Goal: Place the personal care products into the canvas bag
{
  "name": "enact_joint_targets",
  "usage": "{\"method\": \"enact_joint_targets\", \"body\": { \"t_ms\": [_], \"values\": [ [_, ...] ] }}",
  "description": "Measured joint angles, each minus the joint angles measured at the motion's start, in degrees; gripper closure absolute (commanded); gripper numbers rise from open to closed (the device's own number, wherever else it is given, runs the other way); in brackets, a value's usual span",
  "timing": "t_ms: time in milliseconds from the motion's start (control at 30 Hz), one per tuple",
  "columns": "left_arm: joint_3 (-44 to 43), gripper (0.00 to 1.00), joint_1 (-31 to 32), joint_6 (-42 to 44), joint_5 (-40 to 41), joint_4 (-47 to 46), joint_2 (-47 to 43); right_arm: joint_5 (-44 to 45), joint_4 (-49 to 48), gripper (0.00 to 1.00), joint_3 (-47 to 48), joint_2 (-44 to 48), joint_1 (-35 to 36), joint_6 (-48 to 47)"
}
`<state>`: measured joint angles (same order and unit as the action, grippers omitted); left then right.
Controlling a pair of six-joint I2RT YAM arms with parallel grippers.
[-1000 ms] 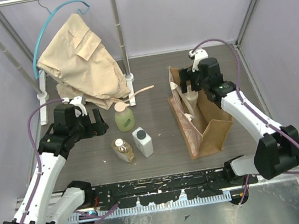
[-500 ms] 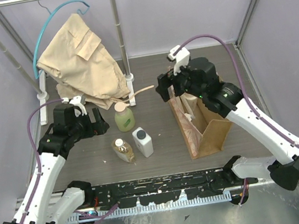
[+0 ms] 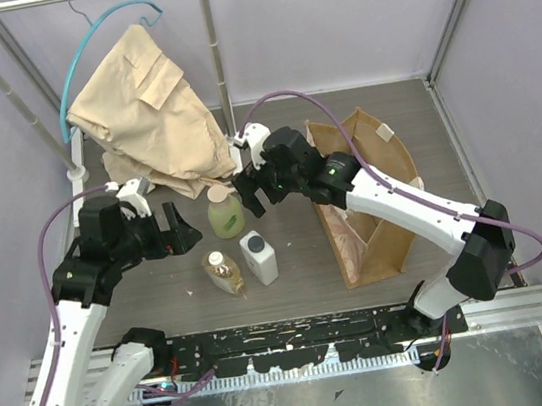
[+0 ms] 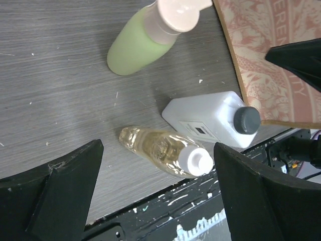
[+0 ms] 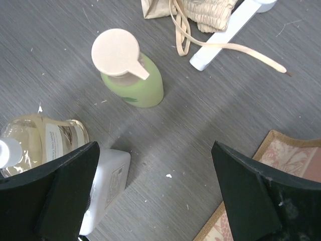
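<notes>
Three personal care products stand close together on the table: a green-yellow bottle (image 3: 224, 216) with a cream flip cap, a white rectangular bottle (image 3: 257, 256) with a black cap, and an amber bottle (image 3: 222, 272) with a white cap. The tan canvas bag (image 3: 386, 215) stands upright to their right. My right gripper (image 3: 250, 194) hovers open just right of the green bottle (image 5: 133, 75). It is over bare table (image 5: 155, 145) between the white bottle (image 5: 108, 186) and the bag (image 5: 283, 155). My left gripper (image 3: 180, 232) is open left of the bottles, with the amber bottle (image 4: 161, 150) between its spread fingers in the left wrist view, untouched.
A white clothes rack (image 3: 218, 79) with a beige garment (image 3: 143, 115) on a blue hanger stands at the back left. Its foot (image 5: 228, 32) and a loose strap (image 5: 241, 50) lie just behind the green bottle. The black base rail (image 3: 291, 347) runs along the near edge.
My right arm has left the bag's mouth and swung left and slightly toward the front to the bottles. The left gripper has shifted slightly toward the amber bottle.
</notes>
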<state>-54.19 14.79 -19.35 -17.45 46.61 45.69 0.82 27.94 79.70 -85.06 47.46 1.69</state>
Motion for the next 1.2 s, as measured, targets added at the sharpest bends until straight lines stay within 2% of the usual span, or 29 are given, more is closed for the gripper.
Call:
{"method": "enact_joint_targets", "body": {
  "t_ms": [200, 467, 633, 867, 1000, 1133, 1200],
  "values": [
    [-2.4, 0.02, 0.0, 0.2, 0.4, 4.6, -3.2, 0.2, 4.4, 0.00, 0.4, -0.3, 3.7, 1.1],
    [-2.5, 0.02, 0.0, 0.1, 0.5, 7.0, -1.6, 0.2, 8.1, 0.00, -1.3, -0.3, 11.8, 2.6],
    [-2.5, 0.02, 0.0, -0.1, 0.5, 7.3, -1.9, 1.1, 9.7, 0.00, -4.6, -0.5, 12.0, 4.2],
    [-2.5, 0.02, 0.0, -0.3, 0.5, 7.3, -1.9, 1.6, 8.3, 0.11, -7.5, -3.3, 12.1, 5.5],
    [-2.5, 0.02, 0.0, -0.3, 0.5, 7.3, -1.7, 1.4, 7.1, 0.12, -7.7, -6.8, 12.8, 6.1],
    [-2.5, 0.02, 0.0, -0.3, 0.5, 7.3, -1.4, 1.6, 6.1, 0.23, -7.8, -8.7, 13.6, 6.1],
    [-2.5, 0.02, 0.0, -0.3, 0.5, 7.3, -1.3, 1.6, 5.6, 0.40, -8.1, -8.8, 13.8, 6.0]
  ]
}}
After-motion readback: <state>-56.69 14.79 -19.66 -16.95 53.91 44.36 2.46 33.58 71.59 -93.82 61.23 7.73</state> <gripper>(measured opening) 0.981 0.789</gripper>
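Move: The white bottle stands about 10 cm back of my right hand, 3 cm to its left and 15 cm below. Both neighbours are about as low: the amber bottle is some 9 cm farther left of the white one and 2 cm nearer the base, and the green bottle is roughly 3 cm ahead of my right hand and 10 cm to its left. From my left hand, the white bottle lies about 16 cm to the right, nearly level fore-and-aft, some 14 cm down. I draw my open right hand back about 10 cm, slightly to the left, then sink it over the white bottle, some 13 cm down in all. The wrist tips the fingers about 20 degrees steeper, and they begin closing, one on each side of the bottle's upper part. My left hand eases 2 cm back, still open. ##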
